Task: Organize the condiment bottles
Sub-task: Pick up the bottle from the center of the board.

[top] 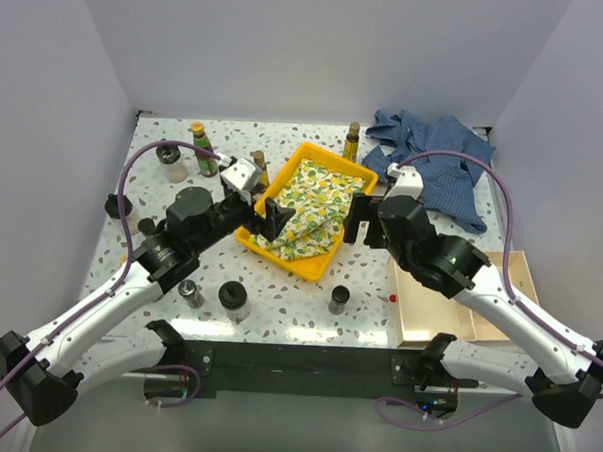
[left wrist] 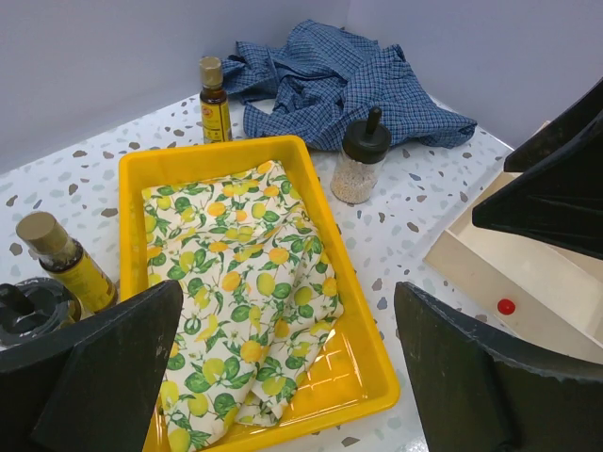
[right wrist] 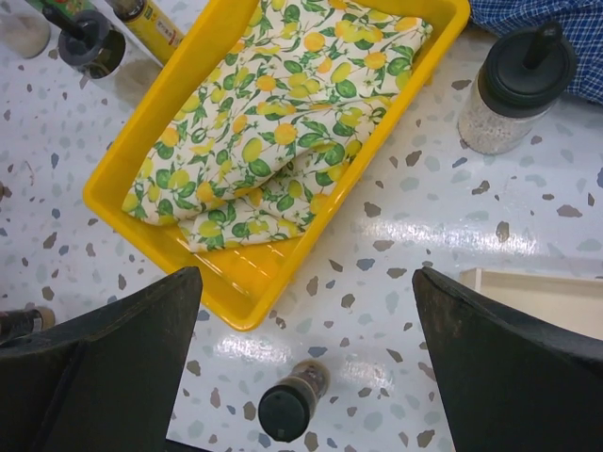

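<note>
The condiment bottles stand scattered on the speckled table. A green red-labelled bottle (top: 203,147) and a clear jar (top: 171,163) are at the back left. One amber bottle (top: 352,140) stands behind the yellow tray (top: 310,269), another (top: 259,169) at its left. A shaker jar (top: 396,173) is to the right of the tray. Three small black-lidded ones (top: 189,292) (top: 234,299) (top: 338,299) stand in front. My left gripper (top: 272,220) is open over the tray's front left. My right gripper (top: 359,217) is open beside the tray's right edge.
A lemon-print cloth (top: 302,206) lies folded in the tray. A crumpled blue checked cloth (top: 435,157) is at the back right. A shallow wooden box (top: 469,293) sits at the front right, with a small red dot (top: 391,297) beside it. A black lid (top: 117,204) lies at the far left.
</note>
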{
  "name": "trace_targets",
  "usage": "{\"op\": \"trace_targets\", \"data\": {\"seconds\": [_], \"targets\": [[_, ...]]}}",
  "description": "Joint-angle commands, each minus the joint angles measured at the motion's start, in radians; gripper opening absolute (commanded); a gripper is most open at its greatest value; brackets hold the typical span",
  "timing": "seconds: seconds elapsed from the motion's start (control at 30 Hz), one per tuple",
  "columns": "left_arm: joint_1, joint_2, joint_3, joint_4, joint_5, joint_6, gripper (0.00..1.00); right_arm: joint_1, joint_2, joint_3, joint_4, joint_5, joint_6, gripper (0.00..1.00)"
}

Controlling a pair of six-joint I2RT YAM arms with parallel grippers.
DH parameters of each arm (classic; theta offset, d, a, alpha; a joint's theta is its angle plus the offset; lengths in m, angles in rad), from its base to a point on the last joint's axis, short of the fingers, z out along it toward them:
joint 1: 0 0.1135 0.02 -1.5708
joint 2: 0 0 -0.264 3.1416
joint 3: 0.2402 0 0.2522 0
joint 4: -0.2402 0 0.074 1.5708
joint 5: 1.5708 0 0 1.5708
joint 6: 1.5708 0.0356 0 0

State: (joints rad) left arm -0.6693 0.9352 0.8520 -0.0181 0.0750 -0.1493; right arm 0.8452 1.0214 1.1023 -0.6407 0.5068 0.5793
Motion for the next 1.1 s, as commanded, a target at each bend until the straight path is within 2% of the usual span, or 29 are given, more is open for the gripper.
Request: {"op": "trace_targets", "data": {"seconds": [0.0,0.43,0.47,0.53,0.6,0.7,0.8,0.83,0.9,1.07], "targets": [[-0.003,-0.018,-0.001,0.030,-0.001,0.002,1.00,0.002,0.000,0.048,-0.022,0.039,0.028,0.99],[-0.003,-0.029,-0.005,0.030,-0.055,0.004,1.00,0.002,0.009,0.042,-0.079,-0.014,-0.013,0.99],[-0.003,-0.032,-0.008,0.032,-0.072,0.004,1.00,0.000,0.006,0.036,-0.085,-0.030,-0.019,0.99],[-0.004,-0.039,-0.010,0.027,-0.119,0.004,1.00,0.002,-0.016,0.012,-0.068,-0.156,-0.077,0.98],[-0.003,-0.045,-0.008,0.023,-0.155,0.005,1.00,0.002,-0.033,-0.054,0.004,-0.311,-0.120,0.93],[-0.003,-0.065,-0.016,0.027,-0.190,0.005,1.00,0.003,0.011,-0.065,-0.034,-0.378,-0.114,0.83],[-0.004,-0.084,-0.027,0.036,-0.221,0.002,1.00,0.014,0.086,-0.068,-0.092,-0.380,-0.127,0.74],[-0.004,-0.088,-0.030,0.038,-0.227,0.002,1.00,0.031,0.100,-0.081,-0.100,-0.375,-0.127,0.67],[-0.004,-0.093,-0.030,0.040,-0.231,0.002,1.00,0.069,0.127,-0.096,-0.094,-0.373,-0.116,0.63],[-0.003,-0.088,-0.028,0.038,-0.228,0.002,1.00,0.129,0.170,-0.130,-0.102,-0.301,-0.069,0.62]]}}
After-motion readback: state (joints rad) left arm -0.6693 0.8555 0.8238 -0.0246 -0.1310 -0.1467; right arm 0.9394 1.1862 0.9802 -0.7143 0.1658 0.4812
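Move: The small black-capped bottle stands about 9 cm back and 4 cm to the left of my right hand, some 20 cm below it. The yellow basket's middle is about 12 cm ahead and 12 cm left of that hand, the glass jar 12 cm ahead and 7 cm right, and the open wooden box 6 cm back and 23 cm right. From my left hand the bottle lies roughly 11 cm back, 13 cm right and 24 cm below. I bring my right hand down about 12 cm, slowly at first and then quickly, while drawing it back some 7 cm and swinging it 5 cm left, onto the black-capped bottle. The fingers tip some 20 degrees further down, turn counter-clockwise about as much, and narrow to under two thirds, stopping open around the line to the cap. My left hand shifts about 4 cm left, away from the bottle, turning slightly counter-clockwise. ##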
